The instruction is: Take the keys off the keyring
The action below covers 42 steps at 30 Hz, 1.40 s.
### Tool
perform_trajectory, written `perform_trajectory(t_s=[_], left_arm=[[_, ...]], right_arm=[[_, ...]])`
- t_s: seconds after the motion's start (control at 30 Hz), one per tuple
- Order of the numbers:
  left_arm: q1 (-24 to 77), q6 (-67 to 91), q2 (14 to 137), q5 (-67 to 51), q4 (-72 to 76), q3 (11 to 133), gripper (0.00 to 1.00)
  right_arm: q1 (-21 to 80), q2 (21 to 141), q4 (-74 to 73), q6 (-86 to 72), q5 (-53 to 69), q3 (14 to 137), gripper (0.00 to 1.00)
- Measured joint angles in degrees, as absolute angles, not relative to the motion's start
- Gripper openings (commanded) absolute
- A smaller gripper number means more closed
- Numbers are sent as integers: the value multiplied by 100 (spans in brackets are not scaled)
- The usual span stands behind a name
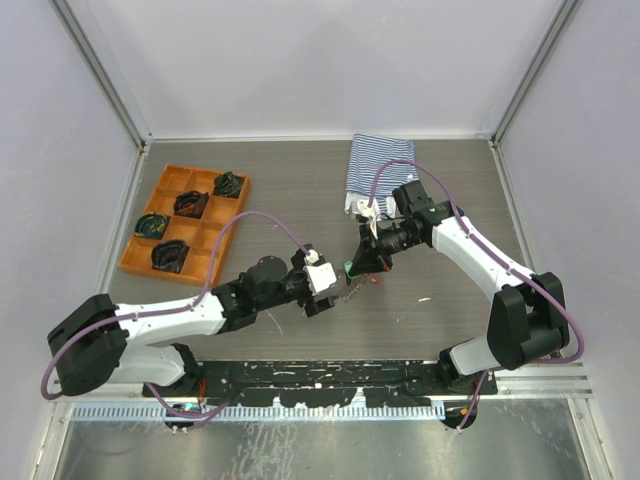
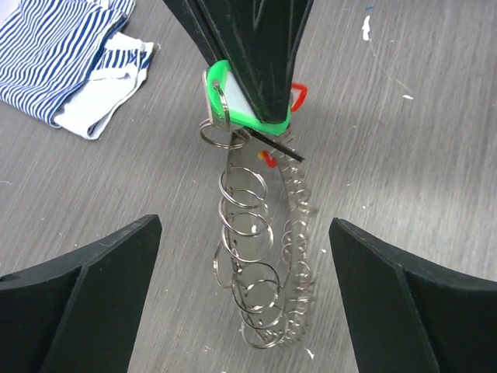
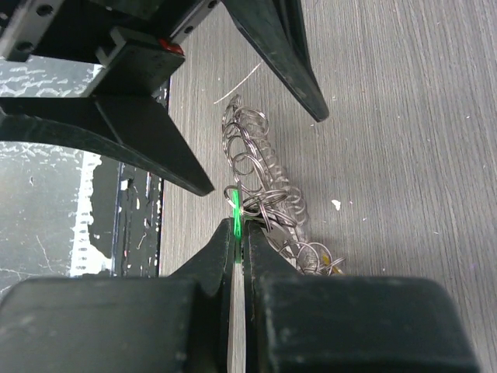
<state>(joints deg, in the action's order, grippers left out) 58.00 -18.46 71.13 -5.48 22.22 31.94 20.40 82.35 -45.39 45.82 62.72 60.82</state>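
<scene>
My right gripper [image 3: 239,225] is shut on a green-headed key [image 3: 234,208], holding it well above the table. The same green key [image 2: 233,105] shows in the left wrist view, pinched between the right gripper's dark fingers [image 2: 248,47]. A small metal ring joins that key to the keyring [image 2: 252,256], a chain of silver rings that hangs down above the tabletop. A red key head [image 2: 299,95] and a yellow one [image 2: 268,159] show behind the chain. My left gripper [image 2: 245,224] stands open, its fingers wide on either side of the chain without touching it. In the top view both grippers meet at mid-table [image 1: 350,275].
A striped blue-white cloth [image 1: 378,165] lies at the back, behind the right arm. An orange tray [image 1: 232,228] with dark bundles sits at the back left. Small white specks dot the grey wood-grain table [image 1: 450,300].
</scene>
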Motion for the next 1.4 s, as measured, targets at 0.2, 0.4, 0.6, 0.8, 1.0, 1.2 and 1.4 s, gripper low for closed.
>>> perform_trajectory(t_s=[0.2, 0.4, 0.6, 0.8, 1.0, 1.2, 1.4], left_arm=[[5793, -1935, 7575, -445, 2198, 3494, 74], [5793, -1841, 7712, -429, 2209, 3566, 55], [5784, -1680, 7752, -419, 2226, 3566, 30], [5771, -1544, 7841, -283, 2228, 3566, 0], [5736, -1389, 7841, -257, 2237, 3564, 0], [5682, -1087, 7832, -257, 2414, 3474, 0], [5682, -829, 7832, -228, 2659, 3312, 0]], right_arm=[[2040, 8221, -4495, 4556, 6292, 6069, 1], [2040, 8221, -4460, 4523, 6294, 6038, 1], [2040, 8200, -4456, 4508, 6313, 6023, 1], [2040, 8200, -4453, 4512, 6331, 5996, 1], [2040, 8200, -4460, 4606, 6381, 5953, 1], [2043, 8197, -4460, 4834, 6464, 5865, 3], [2091, 8162, -4431, 4943, 6471, 5710, 9]])
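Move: My left hand is open around the hanging string of small rings on the keyring. The bit to pinch is about 2 cm ahead, 1 cm right and 2 cm below, which puts it 3 cm left of and 4 cm below my right hand, level fore and aft. The green key tag, already in my right fingers, is some 4 cm right of my left hand, 2 cm ahead and 2 cm up. A red tag hangs about 8 cm right, level fore and aft, 4 cm lower. I ease my left hand forward and down onto the keyring, about 2 cm each way with a touch to the right first, while the fingers close from wide open until they pinch the ring string between them. Gripping it, I swing those fingertips roughly 10 degrees down and forward. My right hand keeps its pinch on the green tag and only near the end draws back and down, about 1.5 cm. ##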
